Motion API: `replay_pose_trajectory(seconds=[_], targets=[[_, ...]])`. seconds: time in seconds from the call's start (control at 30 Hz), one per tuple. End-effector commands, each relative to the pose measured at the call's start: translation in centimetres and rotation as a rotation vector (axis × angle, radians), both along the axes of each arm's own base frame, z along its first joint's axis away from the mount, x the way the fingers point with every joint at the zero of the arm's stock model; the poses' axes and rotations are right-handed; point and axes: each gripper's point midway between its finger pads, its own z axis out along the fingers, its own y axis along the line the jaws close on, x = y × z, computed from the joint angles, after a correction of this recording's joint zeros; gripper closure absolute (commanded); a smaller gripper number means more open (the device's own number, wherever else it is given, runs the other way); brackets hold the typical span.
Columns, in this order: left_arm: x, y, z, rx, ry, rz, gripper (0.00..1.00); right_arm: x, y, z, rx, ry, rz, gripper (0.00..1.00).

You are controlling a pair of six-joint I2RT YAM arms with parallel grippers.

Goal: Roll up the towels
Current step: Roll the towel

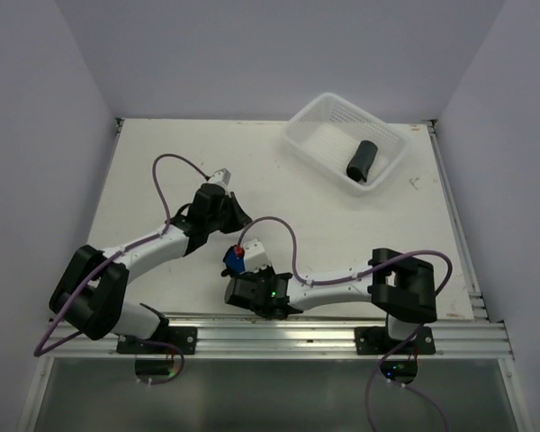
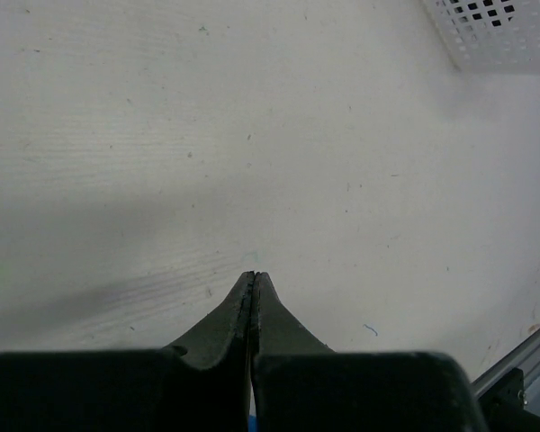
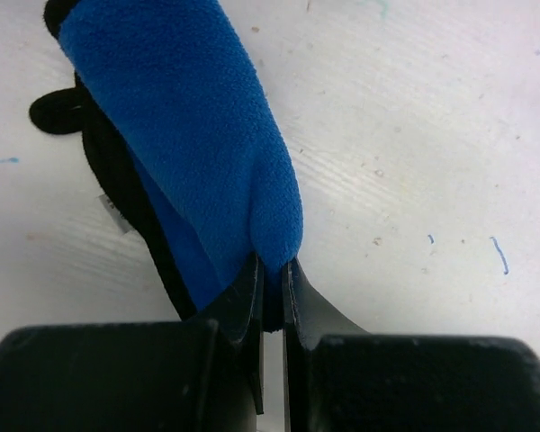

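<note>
The blue towel (image 3: 189, 135), black along its edge, lies as a folded or rolled bundle on the white table, its near end pinched in my right gripper (image 3: 274, 263). From above, this towel (image 1: 233, 261) shows just ahead of the right gripper (image 1: 243, 273), near the table's front. The other towel (image 1: 362, 160) is a dark roll lying inside the white basket (image 1: 328, 135). My left gripper (image 2: 254, 274) is shut with nothing in it, over bare table, a little beyond the blue towel; from above the left gripper (image 1: 227, 214) sits left of centre.
The white perforated basket (image 2: 499, 36) stands at the table's far right. An aluminium rail (image 1: 342, 333) runs along the near edge and another down the right side. White walls close in the table on three sides.
</note>
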Motion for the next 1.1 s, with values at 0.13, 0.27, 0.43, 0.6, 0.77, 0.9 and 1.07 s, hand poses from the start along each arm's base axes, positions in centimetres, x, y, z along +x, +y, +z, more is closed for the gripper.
replay_pose_trajectory(seconds=[0.13,0.27,0.43,0.6,0.77,0.9,1.07], targets=[[-0.2,0.1,-0.5,0.021,0.011,-0.031,0.99,1.0,-0.1,1.5,-0.163,-0.222,-0.009,1.0],[-1.6,-0.2,-0.9,-0.023,0.033,-0.06,0.99,-0.1,1.1,1.2,-0.278,-0.286,0.063,1.0],[-4.2,0.6,-2.3,-0.058,0.078,-0.054,0.99,-1.5,2.3,0.5,-0.43,-0.305,0.153,1.0],[-5.9,1.7,-3.0,-0.08,0.078,-0.019,1.0,-2.6,3.7,-0.3,-0.527,-0.318,0.194,1.0],[-7.1,2.6,-3.0,-0.097,0.071,0.006,1.0,-3.3,4.3,0.0,-0.593,-0.348,0.234,1.0],[-7.6,2.8,-2.6,-0.111,0.061,0.011,1.0,-3.7,4.3,-0.2,-0.629,-0.356,0.257,1.0],[-9.2,2.4,-3.2,-0.161,0.095,-0.014,1.0,-3.9,4.8,-0.2,-0.664,-0.38,0.275,1.0]])
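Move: The right fingers hold the near end of the folded blue towel, whose middle lies about 3 cm ahead of them, 4 cm to their left and 2 cm lower. Its black strap loop sits some 8 cm left, 2 cm ahead and 4 cm below; the table's near edge is about 10 cm straight back and 5 cm below. From the shut, empty left fingers, the towel's middle is roughly 9 cm back, 3 cm left and 8 cm down. Keeping its pinch on the towel's near end, the right hand draws it about 6 cm left and back towards the table's near edge at almost unchanged height, while the wrist rolls its left side down some 35 degrees and the fingertips tip up and swing a little counter-clockwise. Meanwhile the left hand, fingers still shut and empty, comes back about 9 cm and a little left towards the towel, sinking some 5 cm and then lifting about 1 cm, and ends close by the towel's far side without visible contact. ##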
